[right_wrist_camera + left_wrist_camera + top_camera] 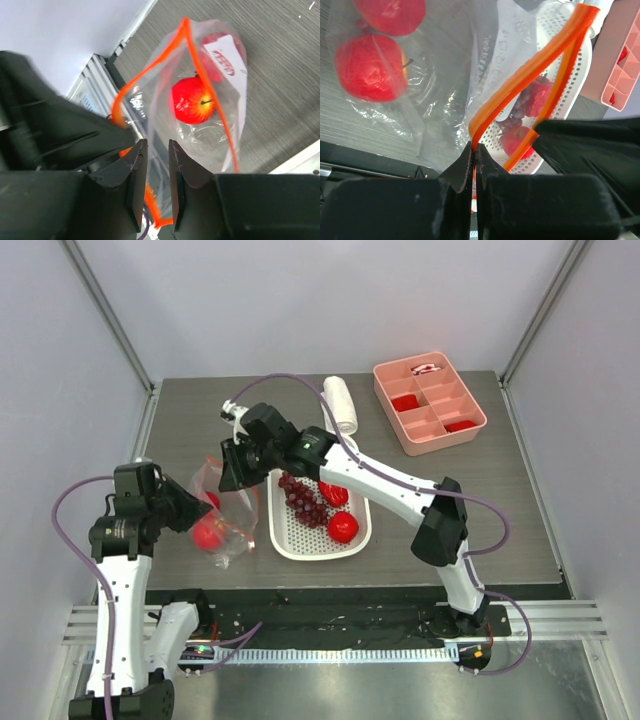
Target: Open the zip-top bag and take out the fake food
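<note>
The clear zip-top bag (228, 525) lies left of the white basket, its orange zip strip (520, 80) parted into an open mouth. My left gripper (475, 147) is shut on one side of that strip, at the bag's left edge (195, 508). My right gripper (157, 145) hovers at the bag's far lip (232, 468); its jaws stand a narrow gap apart, with clear film and strip still beyond them, not pinched. Fake food inside the bag: a red apple (192, 100) and another red fruit (390, 12). A grape bunch (303, 498), a strawberry (334, 494) and a red fruit (343, 527) lie in the basket.
The white perforated basket (300, 552) stands right of the bag, under the right forearm. A white cylinder (340, 405) lies behind it. A pink divided tray (432, 445) with flat red pieces sits at the back right. The table's near edge runs just below the bag.
</note>
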### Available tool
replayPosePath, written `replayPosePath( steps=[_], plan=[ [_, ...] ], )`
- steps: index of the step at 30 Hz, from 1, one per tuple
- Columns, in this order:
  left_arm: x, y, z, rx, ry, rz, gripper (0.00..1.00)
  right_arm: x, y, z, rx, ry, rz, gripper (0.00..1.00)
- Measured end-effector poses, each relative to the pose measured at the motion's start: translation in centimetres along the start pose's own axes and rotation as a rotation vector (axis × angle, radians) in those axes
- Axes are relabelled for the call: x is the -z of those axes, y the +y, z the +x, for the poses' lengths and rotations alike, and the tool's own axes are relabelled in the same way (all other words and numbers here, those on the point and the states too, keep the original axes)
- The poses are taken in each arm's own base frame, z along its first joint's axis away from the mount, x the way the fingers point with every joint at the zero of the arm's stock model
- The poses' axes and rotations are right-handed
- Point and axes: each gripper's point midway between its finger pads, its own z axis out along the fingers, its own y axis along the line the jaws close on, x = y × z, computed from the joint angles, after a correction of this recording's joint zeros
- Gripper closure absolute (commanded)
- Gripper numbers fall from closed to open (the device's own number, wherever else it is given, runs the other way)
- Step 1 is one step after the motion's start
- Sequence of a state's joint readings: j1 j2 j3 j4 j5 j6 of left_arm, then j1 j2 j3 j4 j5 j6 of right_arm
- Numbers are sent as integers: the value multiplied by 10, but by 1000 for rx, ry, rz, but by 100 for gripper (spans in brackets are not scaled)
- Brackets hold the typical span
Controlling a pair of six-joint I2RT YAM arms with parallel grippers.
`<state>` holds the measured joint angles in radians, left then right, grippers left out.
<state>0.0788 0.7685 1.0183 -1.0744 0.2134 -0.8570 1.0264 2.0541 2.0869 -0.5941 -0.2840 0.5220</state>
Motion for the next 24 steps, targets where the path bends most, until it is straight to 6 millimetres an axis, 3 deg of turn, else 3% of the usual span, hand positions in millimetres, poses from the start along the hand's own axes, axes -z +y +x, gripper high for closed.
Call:
replayPosePath(
  steps=[11, 18, 24],
  plan=[
    [21, -26, -13, 4, -46, 78, 100, -56, -33, 42, -3, 94, 77, 61],
    [26, -19, -6, -9, -39, 63, 100, -82, -29, 78, 31, 160, 89, 47],
    [24, 6, 13, -12, -18, 21, 100, -90, -24, 110, 84, 205, 107, 34]
  ],
)
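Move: The nearer apple in the bag is my right hand's target: about 11 cm to its left, 6 cm back and some 20 cm below. The second apple lies beyond that one, about 10 cm left and 1 cm ahead of my right hand, at like depth. The basket's middle is some 14 cm to its right, 2 cm ahead and 22 cm down. From my left hand, which already pinches the bag's rim, the nearer apple is 5 cm left, 1 cm back, 17 cm below. I plunge my right hand some 13 cm down through the orange-rimmed mouth towards the nearer apple, drifting left and then also back 4 to 5 cm, tipping the fingers about 15 degrees steeper and spreading them. My left hand keeps its shut pinch on the rim, lifts it about 3.5 cm, then lowers it most of the way and draws it back 2 to 3 cm. ##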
